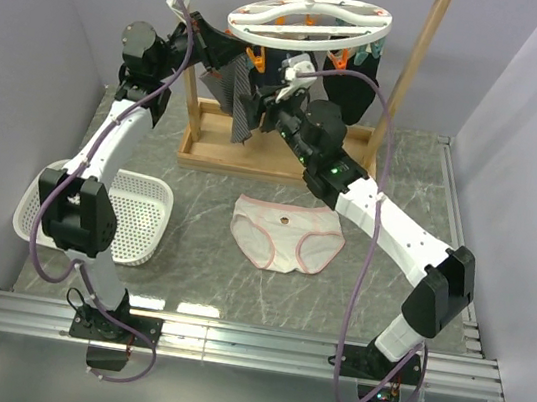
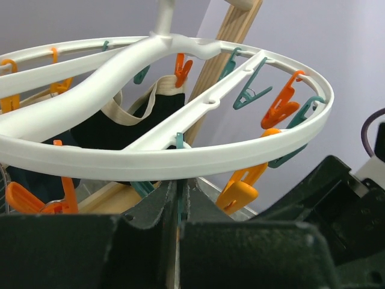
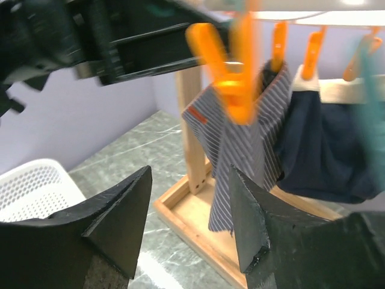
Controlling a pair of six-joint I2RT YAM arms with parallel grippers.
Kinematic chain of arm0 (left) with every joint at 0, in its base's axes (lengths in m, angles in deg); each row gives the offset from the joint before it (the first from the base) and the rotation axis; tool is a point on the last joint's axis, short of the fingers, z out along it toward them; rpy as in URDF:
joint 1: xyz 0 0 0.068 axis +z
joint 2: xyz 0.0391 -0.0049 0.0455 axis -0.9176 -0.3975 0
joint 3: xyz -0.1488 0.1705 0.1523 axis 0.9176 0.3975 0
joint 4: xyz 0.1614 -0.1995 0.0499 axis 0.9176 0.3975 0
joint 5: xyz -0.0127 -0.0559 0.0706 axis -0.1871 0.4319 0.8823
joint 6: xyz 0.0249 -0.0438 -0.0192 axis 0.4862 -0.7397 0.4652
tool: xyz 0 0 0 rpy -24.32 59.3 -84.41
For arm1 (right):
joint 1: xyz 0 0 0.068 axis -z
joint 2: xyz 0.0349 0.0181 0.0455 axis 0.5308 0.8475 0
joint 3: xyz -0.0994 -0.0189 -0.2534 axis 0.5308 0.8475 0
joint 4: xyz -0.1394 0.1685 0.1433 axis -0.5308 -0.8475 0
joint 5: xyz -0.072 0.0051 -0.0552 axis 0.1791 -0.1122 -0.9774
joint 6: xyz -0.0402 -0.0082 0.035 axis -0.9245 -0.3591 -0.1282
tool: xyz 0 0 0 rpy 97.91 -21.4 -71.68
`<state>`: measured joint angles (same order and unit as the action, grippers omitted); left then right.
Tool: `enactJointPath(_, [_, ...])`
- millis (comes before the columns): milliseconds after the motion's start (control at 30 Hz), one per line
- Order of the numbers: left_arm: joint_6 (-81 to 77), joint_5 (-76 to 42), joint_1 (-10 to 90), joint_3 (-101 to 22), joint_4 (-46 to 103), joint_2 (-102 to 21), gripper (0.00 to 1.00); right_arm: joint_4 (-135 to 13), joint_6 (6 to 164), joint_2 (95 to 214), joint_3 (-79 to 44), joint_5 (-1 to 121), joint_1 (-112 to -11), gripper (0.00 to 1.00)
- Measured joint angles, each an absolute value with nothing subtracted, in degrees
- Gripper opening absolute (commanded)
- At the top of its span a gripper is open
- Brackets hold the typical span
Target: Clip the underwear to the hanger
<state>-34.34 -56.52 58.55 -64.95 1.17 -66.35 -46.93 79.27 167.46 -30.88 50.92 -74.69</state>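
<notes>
The underwear (image 1: pixel 287 234), white with pink trim, lies flat on the grey table in front of the rack, and neither gripper touches it. The hanger (image 1: pixel 311 20), a white oval ring with orange and teal clips, hangs from the wooden rack. My left gripper (image 1: pixel 236 55) is raised to the ring's left underside. In the left wrist view this gripper (image 2: pixel 178 195) is shut on a thin teal clip (image 2: pixel 180 205) just under the hanger's rim (image 2: pixel 180 158). My right gripper (image 3: pixel 189 170) stands open and empty below a blurred orange clip (image 3: pixel 231 66), right of the left one (image 1: pixel 262 107).
The wooden rack (image 1: pixel 406 90) has a tray base (image 1: pixel 245 152) on the table. A grey striped cloth (image 3: pixel 240 150) and dark garments (image 3: pixel 325 144) hang from the hanger's clips. A white perforated basket (image 1: pixel 140 212) sits at the left beside the left arm.
</notes>
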Motion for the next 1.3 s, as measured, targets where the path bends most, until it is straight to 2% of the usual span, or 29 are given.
enactJointPath(267, [-31.6, -54.8, 57.5, -64.8, 5.5, -63.7, 0.0, -46.3, 76.3, 169.1, -32.6, 50.4, -76.8, 0.66])
enactJointPath(833, [-26.4, -51.2, 55.1, -63.9, 11.8, -60.4, 0.0, -44.9, 75.8, 174.8, -40.0, 47.4, -73.4, 0.62])
enactJointPath(1167, [-25.0, -50.9, 54.5, -63.9, 13.5, -60.0, 0.0, -44.9, 75.8, 176.0, -41.5, 49.3, -72.9, 0.5])
enactJointPath(1200, [-24.9, -50.9, 54.4, -63.9, 13.8, -59.9, 0.0, -44.9, 75.8, 176.0, -41.6, 49.5, -72.9, 0.47])
enactJointPath(1233, [-25.0, -50.9, 54.3, -63.9, 14.0, -59.9, 0.0, -44.9, 75.8, 176.1, -41.7, 49.7, -72.9, 0.39])
enactJointPath(1300, [-25.0, -50.9, 54.2, -63.9, 14.3, -59.8, 0.0, -45.0, 75.9, 176.4, -42.3, 50.4, -72.8, 0.31])
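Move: Hanging from the near rim, the yellow-orange clip lies about 5 cm ahead of the right hand, 2 cm to its left and 4 cm above. The teal clip pinched in the left fingers is some 6 cm ahead of the right hand, 6 cm left and 4 cm up; the striped cloth hangs about 12 cm ahead, 8 cm left and 6 cm lower. From the left hand, the yellow-orange clip is roughly 4 cm right, 2 cm back and 1 cm down. Reaching in under the hanger's near rim, the right hand first slips back and left a little, then pushes forward about 5 cm while rising some 2 cm to the yellow-orange clip, its half-open fingers narrowing beside it at the end. The left hand keeps its pinch on the teal clip at the rim and draws it back and slightly right, about 3 cm. ##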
